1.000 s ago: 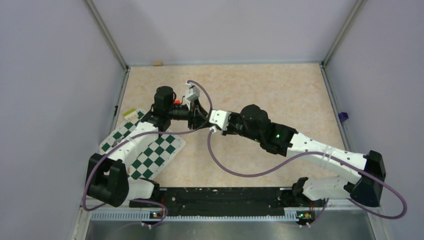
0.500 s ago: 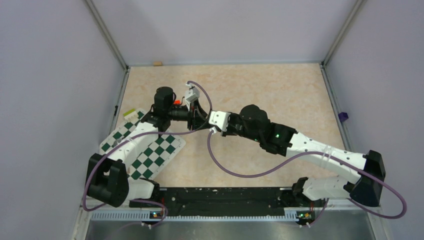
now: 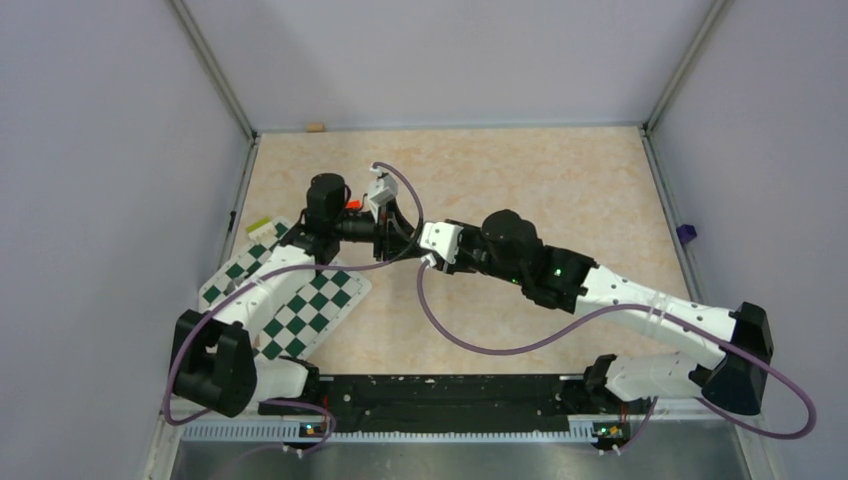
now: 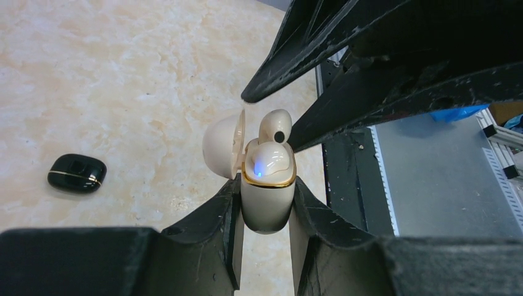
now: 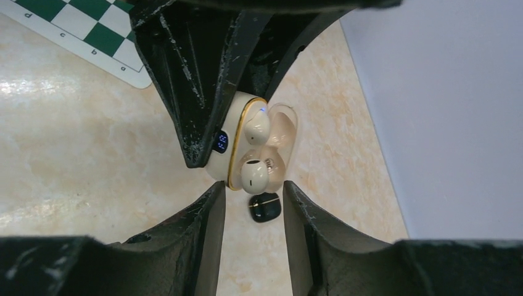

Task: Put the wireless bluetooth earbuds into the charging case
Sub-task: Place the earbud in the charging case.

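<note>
My left gripper (image 4: 265, 188) is shut on the cream-white charging case (image 4: 266, 203), which has a gold rim and its lid (image 4: 221, 145) swung open. One cream earbud (image 4: 269, 161) sits in its socket beside a blue light. The second earbud (image 5: 254, 176) stands partly in the other socket, still sticking out. My right gripper (image 5: 251, 186) is open just behind that earbud, its fingers (image 5: 213, 203) clear of it on both sides. In the top view both grippers (image 3: 392, 232) meet above the table's middle, and the case is hidden there.
A small glossy black pod with a gold line (image 4: 77, 173) lies on the beige table under the case. The chequered mat (image 3: 300, 300) lies left, a small red block (image 3: 352, 205) behind the left wrist. A tan block (image 3: 316, 127) sits at the back wall.
My right gripper has opened and let go of the second earbud, which stays in the case. The left gripper has kept still with the case.
</note>
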You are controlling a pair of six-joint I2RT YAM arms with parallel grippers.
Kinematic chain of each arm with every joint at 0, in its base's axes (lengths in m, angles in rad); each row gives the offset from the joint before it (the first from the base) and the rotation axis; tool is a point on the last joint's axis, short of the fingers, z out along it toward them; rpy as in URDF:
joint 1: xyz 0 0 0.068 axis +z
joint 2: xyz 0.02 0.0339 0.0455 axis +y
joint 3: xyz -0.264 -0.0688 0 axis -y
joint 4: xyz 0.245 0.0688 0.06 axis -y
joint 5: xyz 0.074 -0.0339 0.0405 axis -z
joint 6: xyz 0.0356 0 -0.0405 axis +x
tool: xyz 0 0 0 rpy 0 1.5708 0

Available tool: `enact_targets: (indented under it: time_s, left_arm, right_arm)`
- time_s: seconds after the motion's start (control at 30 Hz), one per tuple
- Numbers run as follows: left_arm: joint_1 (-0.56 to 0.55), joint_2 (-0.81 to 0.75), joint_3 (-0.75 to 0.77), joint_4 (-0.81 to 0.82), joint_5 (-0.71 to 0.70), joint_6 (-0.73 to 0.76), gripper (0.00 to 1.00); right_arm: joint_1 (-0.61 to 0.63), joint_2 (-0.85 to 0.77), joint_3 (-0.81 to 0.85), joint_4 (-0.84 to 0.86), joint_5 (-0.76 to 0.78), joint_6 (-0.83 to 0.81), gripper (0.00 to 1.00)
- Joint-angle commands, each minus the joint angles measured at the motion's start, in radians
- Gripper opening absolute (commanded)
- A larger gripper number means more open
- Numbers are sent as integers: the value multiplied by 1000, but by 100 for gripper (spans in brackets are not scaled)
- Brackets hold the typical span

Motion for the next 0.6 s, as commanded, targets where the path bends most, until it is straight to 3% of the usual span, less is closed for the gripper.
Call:
enact_targets:
  time_s: [0.0,0.33,0.57]
  left_arm:
    - [-2,-47,22,63,45,15,0]
    - [-3,-47,11,65,66,59,0]
    - [-4,-47,-16,57,158,121,0]
  right_arm:
    - [14,-5,41,-36,-36,41,41]
    - [12,-49,61,-34,-34,82,56]
    - [-46,-160,79,-15,-14,127,63]
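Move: The earbud lies between the right hand's already loosened fingertips, about 1 cm ahead and 1 cm left, in its well. The open charging case is some 2 cm to the right hand's left and 1 cm ahead, still held by the left hand, whose own point is about 4 cm left of the earbud and 1 cm below it. The black case lies on the table about 10 cm ahead of the right hand, 3 cm right and 20 cm below. The loosened right fingers open wider, sink and draw back about 1 cm, then rise rightward off the earbud. ##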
